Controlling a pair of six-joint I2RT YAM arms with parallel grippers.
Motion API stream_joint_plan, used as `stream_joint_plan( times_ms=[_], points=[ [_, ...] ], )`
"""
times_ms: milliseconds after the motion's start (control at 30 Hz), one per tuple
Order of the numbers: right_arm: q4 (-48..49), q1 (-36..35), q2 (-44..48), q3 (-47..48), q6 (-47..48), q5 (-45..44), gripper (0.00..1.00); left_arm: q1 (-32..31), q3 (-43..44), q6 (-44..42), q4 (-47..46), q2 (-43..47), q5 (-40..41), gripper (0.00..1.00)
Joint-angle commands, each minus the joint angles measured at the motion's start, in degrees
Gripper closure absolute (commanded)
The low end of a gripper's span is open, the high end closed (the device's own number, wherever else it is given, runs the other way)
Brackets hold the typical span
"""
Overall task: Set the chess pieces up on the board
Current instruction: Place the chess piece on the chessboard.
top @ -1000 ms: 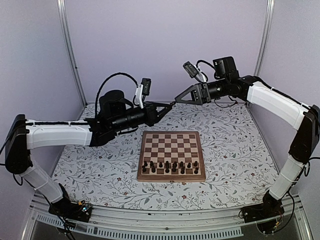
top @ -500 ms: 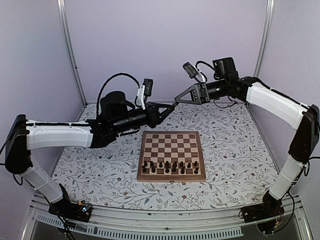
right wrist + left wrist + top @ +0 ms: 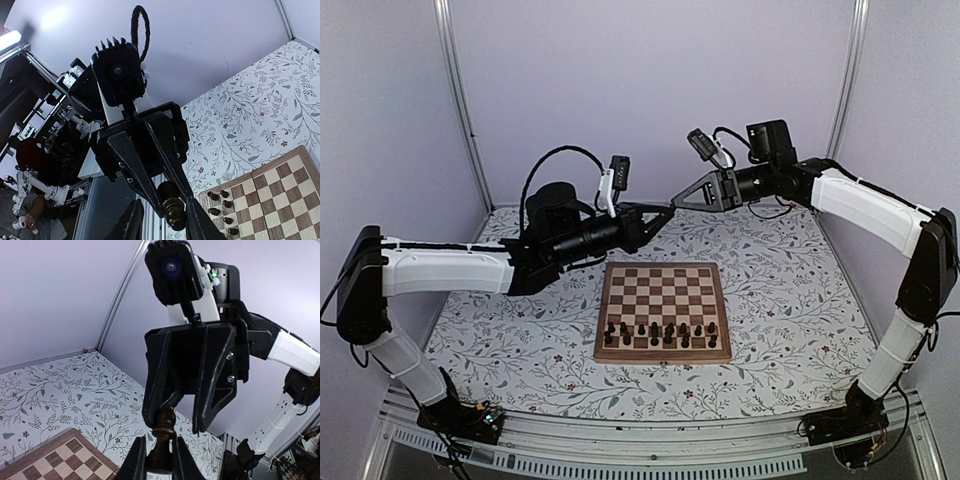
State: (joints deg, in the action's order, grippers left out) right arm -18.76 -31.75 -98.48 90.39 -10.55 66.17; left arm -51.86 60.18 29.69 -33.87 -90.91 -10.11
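My left gripper [image 3: 665,212] is shut on the base of one dark chess piece [image 3: 162,427] and holds it in the air behind the board [image 3: 663,292]. My right gripper [image 3: 678,200] meets it tip to tip. Its fingers stand open around the piece's head, one of them touching it. In the left wrist view my own fingers [image 3: 141,460] clamp the piece. In the right wrist view the piece [image 3: 174,212] sits between my spread fingers [image 3: 132,222], with a gap on one side. Several dark chess pieces [image 3: 660,333] stand in the board's near rows.
The floral table surface [image 3: 520,320] surrounds the board on all sides. Purple walls with metal corner posts [image 3: 460,100] close the back and sides. Both arms stretch high over the back of the table.
My left gripper has drifted slightly right, and both tips have stayed joined at the piece. The pieces on the board have not moved.
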Motion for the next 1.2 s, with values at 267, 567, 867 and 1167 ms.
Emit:
stream_joint_plan(
  times_ms=[267, 567, 867, 1167],
  points=[
    [2.2, 0.0, 0.5, -1.2, 0.1, 2.7, 0.92, -0.6, 2.8, 0.7, -0.2, -2.7, 0.4, 0.85],
    [-11.9, 1.2, 1.6, 1.9, 18.8, -14.2, 0.97, -0.4, 2.6, -9.7, 15.9, 4.8, 2.7, 0.64],
    [-18.0, -1.8, 6.6, -4.2, 36.8, -29.7, 0.96, 4.3, 2.5, -18.1, 23.1, 9.2, 12.5, 0.58],
    [-18.6, -16.2, 13.8, -20.4, 50.7, -44.0, 0.94, 12.8, -2.0, -16.5, 24.9, 10.2, 9.9, 0.57]
  ],
)
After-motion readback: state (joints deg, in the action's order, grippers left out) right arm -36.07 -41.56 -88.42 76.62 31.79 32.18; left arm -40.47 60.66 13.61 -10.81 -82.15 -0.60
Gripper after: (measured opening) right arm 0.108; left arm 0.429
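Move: The dark chess piece is held out in mid-air by the left fingers, its middle about 2 cm to the right of the left hand point and 1 cm ahead. The open right fingers already straddle its head, its middle some 1 cm left of the right hand point and level with it. From the right hand, the chessboard's middle lies about 31 cm below, 2 cm ahead and 1 cm left; the standing pieces lie some 5 cm back, 1 cm left and 30 cm below. Hold both hands nearly still while the right fingers close on the piece's head, then open the left fingers and draw the left gripper clear, about 11 cm left and some 7 cm forward after a small dip. Keep the piece gripped in the right hand and lower it about 11 cm towards the board, drifting forward first, then back over the near rows, tipping the fingers downward. ##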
